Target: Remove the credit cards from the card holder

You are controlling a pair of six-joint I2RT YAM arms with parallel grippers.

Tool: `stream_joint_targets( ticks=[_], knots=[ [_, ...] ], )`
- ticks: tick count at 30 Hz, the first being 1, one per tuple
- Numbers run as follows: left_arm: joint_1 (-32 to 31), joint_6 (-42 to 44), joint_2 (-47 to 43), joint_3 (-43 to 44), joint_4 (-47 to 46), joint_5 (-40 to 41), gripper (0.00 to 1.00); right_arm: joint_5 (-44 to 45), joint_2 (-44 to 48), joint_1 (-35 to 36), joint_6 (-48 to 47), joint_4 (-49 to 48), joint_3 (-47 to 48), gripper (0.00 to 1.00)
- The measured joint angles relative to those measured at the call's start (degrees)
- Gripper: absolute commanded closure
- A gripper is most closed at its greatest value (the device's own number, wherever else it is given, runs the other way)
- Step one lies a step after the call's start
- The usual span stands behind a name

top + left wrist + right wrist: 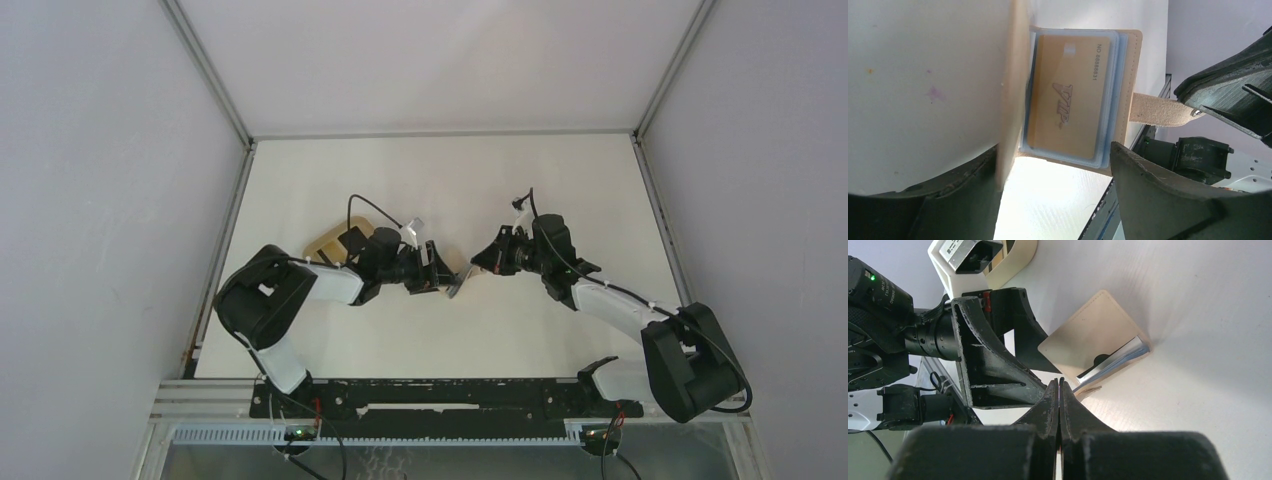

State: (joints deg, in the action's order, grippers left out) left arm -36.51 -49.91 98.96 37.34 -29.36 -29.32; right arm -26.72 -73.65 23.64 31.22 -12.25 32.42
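Observation:
The beige card holder (pixel 1130 75) hangs open between the two grippers; it also shows in the top view (pixel 455 283) and the right wrist view (pixel 1083 337). A tan card marked VIP (pixel 1068 95) sits in its clear sleeves. A dark edge (pixel 1102 360) shows among the sleeves. My left gripper (pixel 1053 200) is open, and one cover (pixel 1010 85) lies against its left finger. My right gripper (pixel 1060 382) is shut, pinching the end of the closing tab (pixel 1158 109). Some cards are outside the holder, in the oval tray.
An oval tan wooden tray (pixel 325 245) lies behind the left gripper, partly hidden by the arm, and shows in the right wrist view (pixel 1023 260). Both arms meet at mid-table. Grey walls stand on the left, right and back.

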Motion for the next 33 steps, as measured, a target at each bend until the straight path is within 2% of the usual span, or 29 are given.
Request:
stream_joint_targets(
  ticks=[19, 22, 25, 26, 33],
  knots=[
    [0.87, 1.22, -0.74, 0.00, 2.51, 4.17, 0.40, -0.39, 0.00, -1.18, -2.60, 2.32, 0.00, 1.00],
    [1.27, 1.57, -1.16, 0.00, 3.26, 4.61, 0.57, -0.39, 0.00, -1.66, -2.97, 3.06, 0.00, 1.00],
    [1.55, 2.32, -1.40, 0.00, 3.50, 4.94, 0.93, -0.39, 0.00, -1.92, -3.52, 3.45, 0.00, 1.00],
    [1.60, 2.14, -1.40, 0.00, 3.58, 5.01, 0.99, -0.42, 0.02, -2.01, -3.74, 3.52, 0.00, 1.00],
    [1.62, 2.16, -1.40, -0.04, 3.72, 4.48, 1.00, -0.70, 1.68, -3.91, -4.35, 4.61, 0.00, 1.00]
  ],
)
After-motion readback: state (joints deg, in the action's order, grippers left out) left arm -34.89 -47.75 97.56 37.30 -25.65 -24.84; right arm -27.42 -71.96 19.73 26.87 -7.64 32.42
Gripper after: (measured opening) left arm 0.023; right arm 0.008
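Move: From the open left gripper, the card holder's upright cover flap has its middle about 3 cm ahead and 1 cm to the right, 1 cm lower. The credit cards in the opposite half sit roughly 2 cm ahead and 3 cm right, 1 cm below; the strap in the right gripper is 4 cm ahead, 6 cm right and 3 cm higher. From the right gripper, the cover flap's middle lies about 5 cm left, 1 cm back and 4 cm down, the cards 3 cm left, 2 cm back and 4 cm down. Shift the left gripper about 2.5 cm left and forward, sinking slightly and turning some 5 degrees counter-clockwise, so the card holder's cover flap comes between its fingers; then shut them and pinch its near edge. Meanwhile keep the strap in the shut right gripper and draw it about 2.5 cm right, dipping about 1 cm and starting back up. ##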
